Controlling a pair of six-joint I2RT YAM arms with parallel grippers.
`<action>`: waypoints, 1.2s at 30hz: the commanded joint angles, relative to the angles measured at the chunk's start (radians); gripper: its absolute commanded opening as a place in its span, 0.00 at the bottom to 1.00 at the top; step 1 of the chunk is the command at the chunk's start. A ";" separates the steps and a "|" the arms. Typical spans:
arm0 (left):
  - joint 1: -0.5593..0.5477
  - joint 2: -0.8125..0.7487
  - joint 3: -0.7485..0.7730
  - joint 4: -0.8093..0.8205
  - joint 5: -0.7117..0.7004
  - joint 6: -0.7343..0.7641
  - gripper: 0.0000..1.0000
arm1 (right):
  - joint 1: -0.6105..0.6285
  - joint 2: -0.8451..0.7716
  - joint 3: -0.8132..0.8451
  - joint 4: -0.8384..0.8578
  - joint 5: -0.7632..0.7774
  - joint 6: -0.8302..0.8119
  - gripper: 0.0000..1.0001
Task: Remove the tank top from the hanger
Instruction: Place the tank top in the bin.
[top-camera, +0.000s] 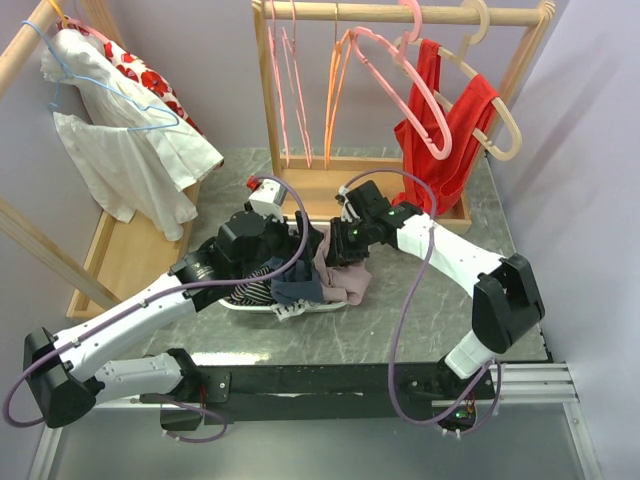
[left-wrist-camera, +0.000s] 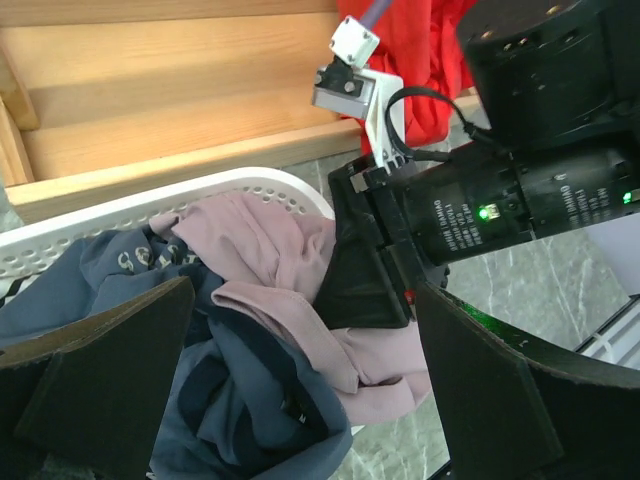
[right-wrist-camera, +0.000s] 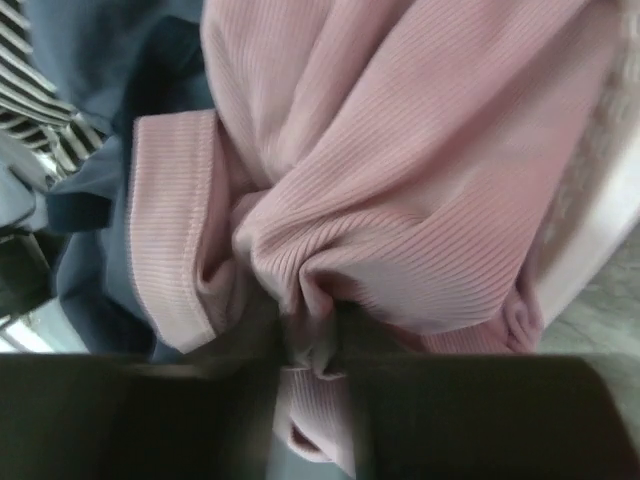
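Observation:
The pink ribbed tank top (top-camera: 348, 282) (left-wrist-camera: 265, 245) (right-wrist-camera: 400, 150) lies crumpled on other clothes in a white basket (top-camera: 300, 308) (left-wrist-camera: 200, 195), off any hanger. My right gripper (top-camera: 345, 248) (right-wrist-camera: 312, 340) points down into it, its fingers close together with a fold of pink cloth pinched between them. My left gripper (top-camera: 295, 262) (left-wrist-camera: 300, 390) stands wide open just left of it, over the blue cloth (left-wrist-camera: 240, 400), holding nothing. An empty pink hanger (top-camera: 425, 100) hangs on the wooden rack behind.
A red sleeveless top (top-camera: 440, 150) hangs on a beige hanger (top-camera: 500, 130) on the rack (top-camera: 400, 12), beside several bare pink and orange hangers (top-camera: 290, 90). A white and red-flowered garment (top-camera: 130, 130) hangs on the left rack. Striped cloth (right-wrist-camera: 30, 90) lies in the basket.

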 joint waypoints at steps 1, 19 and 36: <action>0.004 -0.046 -0.003 0.042 0.046 0.023 1.00 | 0.011 -0.099 0.068 -0.004 0.147 -0.011 0.45; 0.004 0.379 0.207 0.090 0.478 0.109 0.99 | -0.105 -0.539 0.085 -0.188 0.595 0.091 0.70; 0.051 0.488 0.090 -0.097 0.254 0.011 0.98 | -0.107 -0.674 0.287 -0.076 0.507 -0.027 0.70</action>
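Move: The pink tank top lies bunched over the right end of the bin, its middle about 6 cm right of the left gripper, 2 cm nearer the base and 16 cm below. The right gripper still has a fold of it, the middle 4 cm back, 1 cm left and 3 cm down. From the right gripper, the bin's middle is level ahead, 11 cm left and 5 cm down; the navy top is 5 cm back, 9 cm left and 4 cm down; the red top hangs roughly 13 cm ahead, 20 cm right and 17 cm up. Finish opening the right fingers to let the tank top go, and draw that gripper up about 25 cm and 13 cm right, fingertips tilting up and swinging clockwise. As it clears, swing the wide-open left gripper right, clockwise and tipping down, then sink it about 15 cm onto the tank top at the bin's right end, easing back left at the bottom with the fingertips against the cloth. ##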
